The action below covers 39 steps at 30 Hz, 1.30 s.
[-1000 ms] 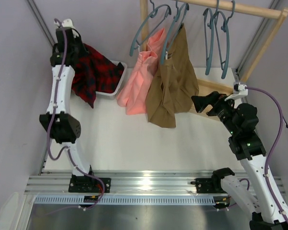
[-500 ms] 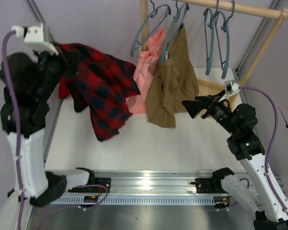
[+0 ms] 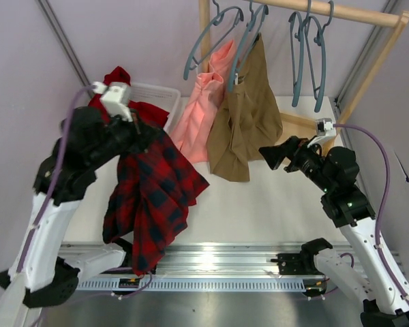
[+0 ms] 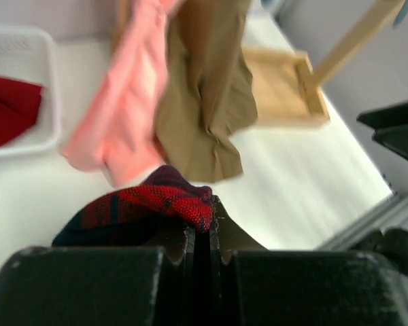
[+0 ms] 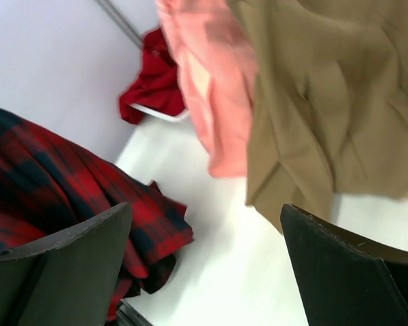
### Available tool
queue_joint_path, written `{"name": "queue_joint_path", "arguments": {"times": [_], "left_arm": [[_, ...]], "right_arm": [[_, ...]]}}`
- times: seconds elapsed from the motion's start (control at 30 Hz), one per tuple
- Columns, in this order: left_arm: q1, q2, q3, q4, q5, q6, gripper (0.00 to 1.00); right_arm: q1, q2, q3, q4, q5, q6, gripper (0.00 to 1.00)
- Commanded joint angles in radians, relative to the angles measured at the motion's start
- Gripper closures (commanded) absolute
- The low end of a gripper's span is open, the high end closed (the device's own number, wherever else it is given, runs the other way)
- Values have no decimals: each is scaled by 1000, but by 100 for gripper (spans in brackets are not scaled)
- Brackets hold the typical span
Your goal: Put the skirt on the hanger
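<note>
The skirt [image 3: 153,197], red-and-black tartan, hangs in folds from my left gripper [image 3: 144,136] above the front left of the table. In the left wrist view the jaws stand pressed together, and the gripper [image 4: 202,234] is shut on a bunched edge of the skirt [image 4: 149,204]. A blue-grey hanger [image 3: 203,42] holding a pink garment hangs at the left end of the wooden rail. My right gripper [image 3: 269,155] is open and empty, pointing left beside the tan garment. Its view shows the skirt [image 5: 68,204] past the left fingertip [image 5: 61,265].
A tan garment [image 3: 249,116] hangs on another hanger mid-rail. Two empty hangers [image 3: 307,54] hang to the right. A white basket [image 3: 157,92] with plain red cloth [image 3: 119,76] sits at the back left. The rack's wooden base [image 4: 279,88] lies at the back right.
My left arm lifted the skirt out of the basket, swung it up, then brought it forward and lower over the table's front left. The right gripper shifted slightly left and stayed open.
</note>
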Motion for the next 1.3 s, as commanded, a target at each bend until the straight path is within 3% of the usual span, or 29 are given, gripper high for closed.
{"name": "queue_joint_path", "arguments": {"times": [0.0,0.1,0.2,0.37,0.5,0.57,0.63,0.7,0.77,0.97,1.27], "left_arm": [[-149,50,-19,104,-107,-51,100],[-303,99,-59,129,-265,-61,100],[-403,172,-103,192,-308,-116,100],[-473,277,-157,319,-261,-176,100],[-489,388,-140,316,-252,-150,100],[-490,446,-143,301,-229,-142,94],[-492,478,-148,292,-201,-133,78],[-509,515,-124,264,-179,-114,5],[-524,529,-102,224,-215,-105,1],[-526,456,-126,86,-356,-114,1],[-523,239,-376,71,-388,-191,1]], "right_arm": [[5,-11,8,-101,77,10,1],[7,-42,1,-153,110,-10,0],[5,-96,1,-194,178,-22,1],[5,-136,7,-273,265,-24,1],[5,-123,-1,-288,206,-22,0],[5,-108,-1,-268,176,-22,1],[7,-96,-1,-242,150,-21,1],[7,-77,-1,-224,146,-19,1],[5,-68,-1,-219,145,-24,0],[5,-40,-4,-247,159,-15,1],[20,4,-41,-201,74,24,1]]}}
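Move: The left gripper holds the plaid skirt, which hangs down below it. The bare table where it is to be laid lies some 12 cm to the right, about 7 cm nearer the base and roughly 40 cm below. The hanging brown skirt is about 22 cm right and 22 cm ahead, the pink skirt 11 cm right and 27 cm ahead, the white basket 10 cm left and 28 cm ahead. From the right hand, the laying spot is about 17 cm left, 8 cm back and 31 cm below. Sweep the left gripper right and down, about 20 cm each way, carrying the plaid skirt away from the basket to the table before the brown skirt, tipping the fingers down some 20 degrees. Open wide near the low end to let go, then draw back left about 7 cm and slightly up. Lower the open, empty right gripper about 7 cm, easing a little right. ##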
